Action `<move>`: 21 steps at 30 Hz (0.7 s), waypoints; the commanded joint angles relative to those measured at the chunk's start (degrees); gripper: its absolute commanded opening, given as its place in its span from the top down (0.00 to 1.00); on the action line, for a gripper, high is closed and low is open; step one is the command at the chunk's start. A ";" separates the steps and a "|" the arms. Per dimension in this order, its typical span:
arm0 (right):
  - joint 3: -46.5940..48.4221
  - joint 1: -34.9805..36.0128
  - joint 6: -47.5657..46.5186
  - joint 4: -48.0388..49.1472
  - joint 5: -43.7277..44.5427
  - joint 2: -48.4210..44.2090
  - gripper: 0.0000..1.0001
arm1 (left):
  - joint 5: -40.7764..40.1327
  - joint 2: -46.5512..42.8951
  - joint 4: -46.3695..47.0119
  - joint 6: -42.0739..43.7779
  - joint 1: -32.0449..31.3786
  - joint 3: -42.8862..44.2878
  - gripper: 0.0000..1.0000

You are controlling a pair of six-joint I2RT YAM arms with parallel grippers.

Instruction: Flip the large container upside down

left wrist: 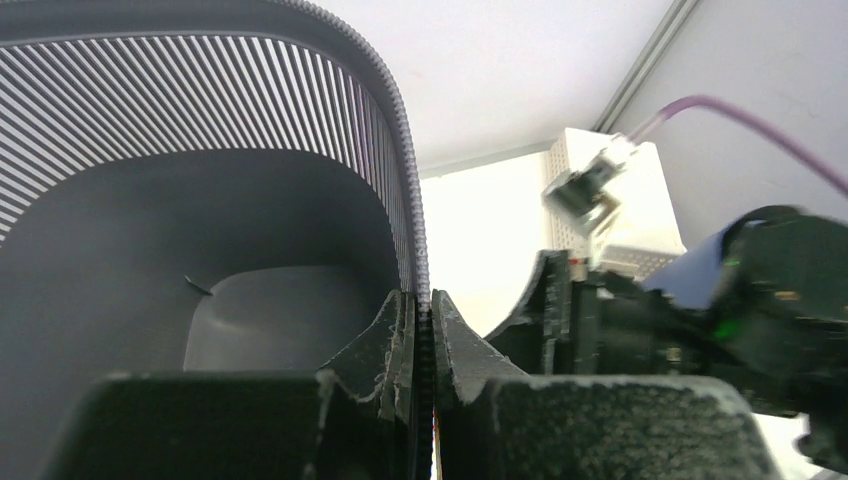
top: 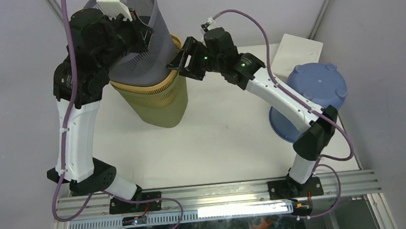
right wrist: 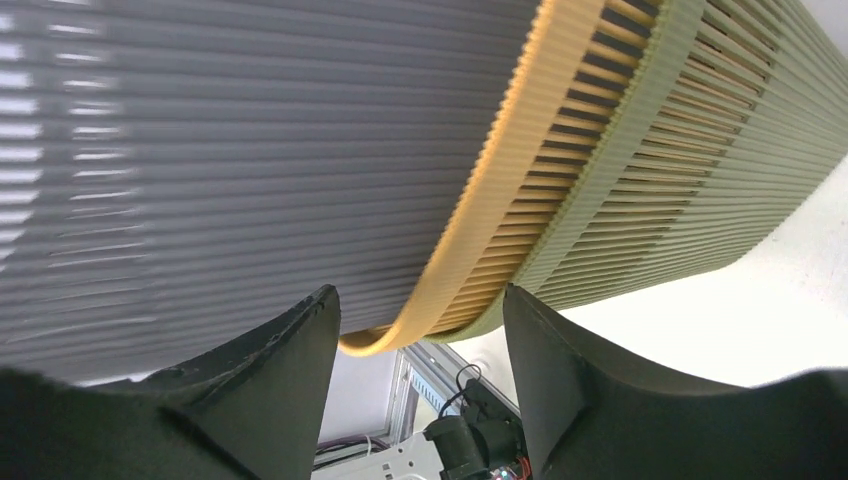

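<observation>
Three slatted baskets are nested at the table's back left: a grey one (top: 140, 51) inside a yellow one (top: 151, 88) inside a larger olive one (top: 161, 110). The grey basket sticks well out above the yellow rim. My left gripper (top: 145, 35) is shut on the grey basket's rim (left wrist: 405, 150), one finger inside and one outside (left wrist: 423, 310). My right gripper (top: 178, 61) is open beside the stack, its jaws on either side of the yellow rim (right wrist: 500, 180) and olive rim (right wrist: 640, 150) without touching them (right wrist: 418, 292).
A blue round tub (top: 312, 91) stands upside down at the right edge, feet showing. A white box (top: 298, 51) stands behind it and also shows in the left wrist view (left wrist: 640, 210). The right arm (left wrist: 700, 320) is close to the left gripper.
</observation>
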 commanded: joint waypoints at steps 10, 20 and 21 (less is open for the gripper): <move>-0.84 0.70 5.74 5.47 -1.95 4.98 0.38 | 6.76 -4.06 23.85 -0.87 -1.20 6.17 1.00; 11.41 1.77 7.28 4.45 -3.40 16.56 0.40 | 9.02 -4.42 28.12 0.92 -1.20 7.24 1.00; 14.53 1.75 7.22 3.74 -4.00 18.26 0.40 | 8.57 -4.54 28.43 1.16 -1.24 7.22 1.00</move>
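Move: The left hand is already shut on the right rim of the grey basket. That basket's middle hangs about 8 cm to its left, 5 cm ahead and 15 cm below; the yellow basket under it is centred some 5 cm left, 5 cm ahead and 32 cm below. From the right hand, the yellow basket's middle is about 7 cm left, 5 cm ahead and 17 cm down, and the green basket around it sits roughly 2 cm lower still. Keeping its pinch on the grey rim, the left hand hauls the grey basket about 10 cm up out of the yellow one, easing slightly back and tipping its fingers up some 20 degrees. The right hand, fingers staying half open astride the yellow and green rims, sinks about 4 cm, then pushes left and somewhat forward along with the two baskets. ##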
